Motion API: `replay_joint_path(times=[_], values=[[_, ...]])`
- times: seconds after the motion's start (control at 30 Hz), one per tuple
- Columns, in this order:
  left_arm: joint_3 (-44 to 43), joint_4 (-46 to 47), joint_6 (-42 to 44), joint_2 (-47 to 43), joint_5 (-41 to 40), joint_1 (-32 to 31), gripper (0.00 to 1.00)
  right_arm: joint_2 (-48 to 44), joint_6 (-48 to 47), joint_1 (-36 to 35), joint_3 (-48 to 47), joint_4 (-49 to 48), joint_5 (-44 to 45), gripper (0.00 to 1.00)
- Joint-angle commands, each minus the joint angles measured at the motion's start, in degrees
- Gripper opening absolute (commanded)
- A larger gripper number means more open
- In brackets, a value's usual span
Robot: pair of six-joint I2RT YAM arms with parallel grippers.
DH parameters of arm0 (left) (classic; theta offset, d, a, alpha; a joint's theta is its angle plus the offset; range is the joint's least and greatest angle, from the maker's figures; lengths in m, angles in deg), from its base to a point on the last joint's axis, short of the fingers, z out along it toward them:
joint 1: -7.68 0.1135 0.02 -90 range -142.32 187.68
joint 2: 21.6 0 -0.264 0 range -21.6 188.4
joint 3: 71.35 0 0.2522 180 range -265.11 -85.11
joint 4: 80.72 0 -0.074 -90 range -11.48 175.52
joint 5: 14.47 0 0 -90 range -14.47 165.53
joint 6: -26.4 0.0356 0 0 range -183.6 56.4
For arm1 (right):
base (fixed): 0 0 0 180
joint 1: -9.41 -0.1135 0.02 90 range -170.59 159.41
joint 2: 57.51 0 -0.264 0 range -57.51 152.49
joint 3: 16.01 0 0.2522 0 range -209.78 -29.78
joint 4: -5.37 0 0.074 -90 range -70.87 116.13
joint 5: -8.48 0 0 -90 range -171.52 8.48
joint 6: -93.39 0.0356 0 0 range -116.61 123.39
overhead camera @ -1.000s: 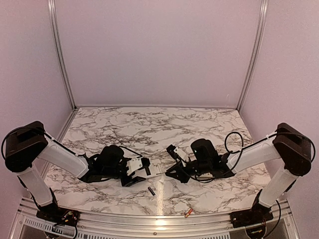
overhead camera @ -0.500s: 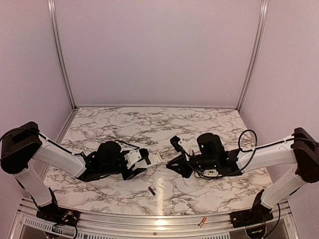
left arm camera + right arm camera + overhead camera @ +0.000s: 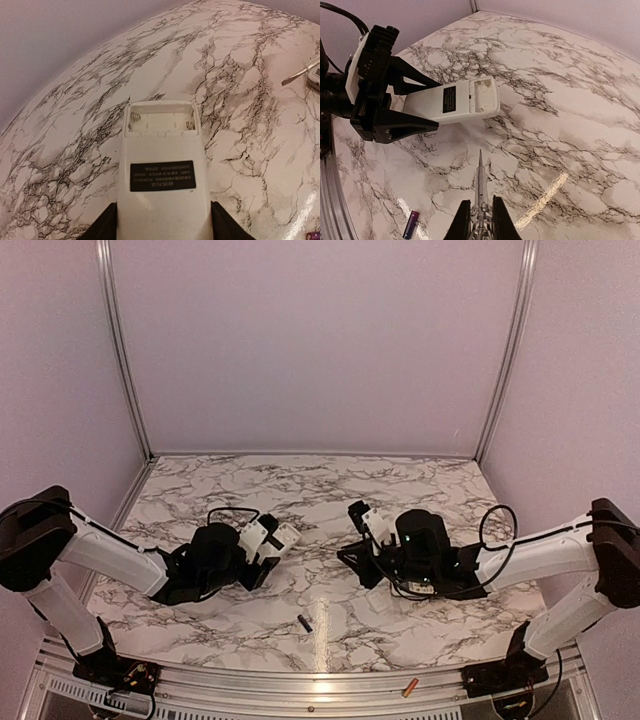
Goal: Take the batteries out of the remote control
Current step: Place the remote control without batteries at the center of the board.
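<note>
My left gripper [image 3: 163, 222] is shut on the white remote control [image 3: 162, 165], holding it by its sides with its back facing up. The open battery compartment [image 3: 160, 120] shows bare springs and no cells. From above, the remote [image 3: 277, 537] is held left of centre. My right gripper [image 3: 480, 204] is shut on a thin pointed metal tool [image 3: 480, 180], whose tip is a short way from the remote [image 3: 452, 101]. One dark battery [image 3: 305, 622] lies on the marble table near the front. An orange battery [image 3: 408, 687] lies on the front metal rail.
The marble table [image 3: 300, 490] is enclosed by pale walls with aluminium posts [image 3: 120, 350]. The front edge is an aluminium rail [image 3: 300, 695]. A cable [image 3: 490, 525] loops over the right arm. The dark battery [image 3: 411, 224] lies left of the right gripper.
The left gripper has carried the remote back and to the left, away from the tool. The right gripper has drawn back slightly. The orange battery has rolled right along the front rail.
</note>
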Motion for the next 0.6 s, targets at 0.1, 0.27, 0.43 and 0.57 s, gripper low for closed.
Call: replay_joint_path(times=[0.1,0.27,0.43,0.57], values=[[5.7,-2.2,-14.3,-5.4,-12.3,0.1,0.00,6.9,1.0,-2.9,-1.1,-5.9,10.4,0.00],[9.1,-1.4,-17.0,-6.0,-16.8,0.1,0.00,12.1,1.6,-3.8,-2.2,-10.2,10.9,0.00],[9.6,-1.6,-18.8,-3.9,-18.5,0.3,0.00,17.1,1.2,-5.2,-4.8,-11.4,12.9,0.00],[10.5,-0.3,-20.2,-2.1,-20.0,0.3,0.00,20.0,0.9,-5.6,-5.9,-13.4,13.6,0.00]])
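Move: The left hand, still gripping the opened remote, has the board's centre about 9 cm to its right, 2 cm farther out and some 8 cm below. A small dark battery lies roughly 7 cm to its right and 17 cm back, also 8 cm below. For the right hand, still holding the screwdriver, the centre is about 7 cm ahead, 6 cm left and 13 cm below; the battery is 8 cm left and 14 cm back. The left hand carries the remote about 8 cm to the left, away from the board's centre and the screwdriver, sinking some 3 cm after the first bit and turning about 25 degrees counter-clockwise, so that the remote's empty battery end swings round to point more nearly forward; the fingers keep their hold. Meanwhile the right hand lowers the screwdriver by 6 to 7 cm towards the board, easing left and a little forward near the end, its grip still shut on the handle. ##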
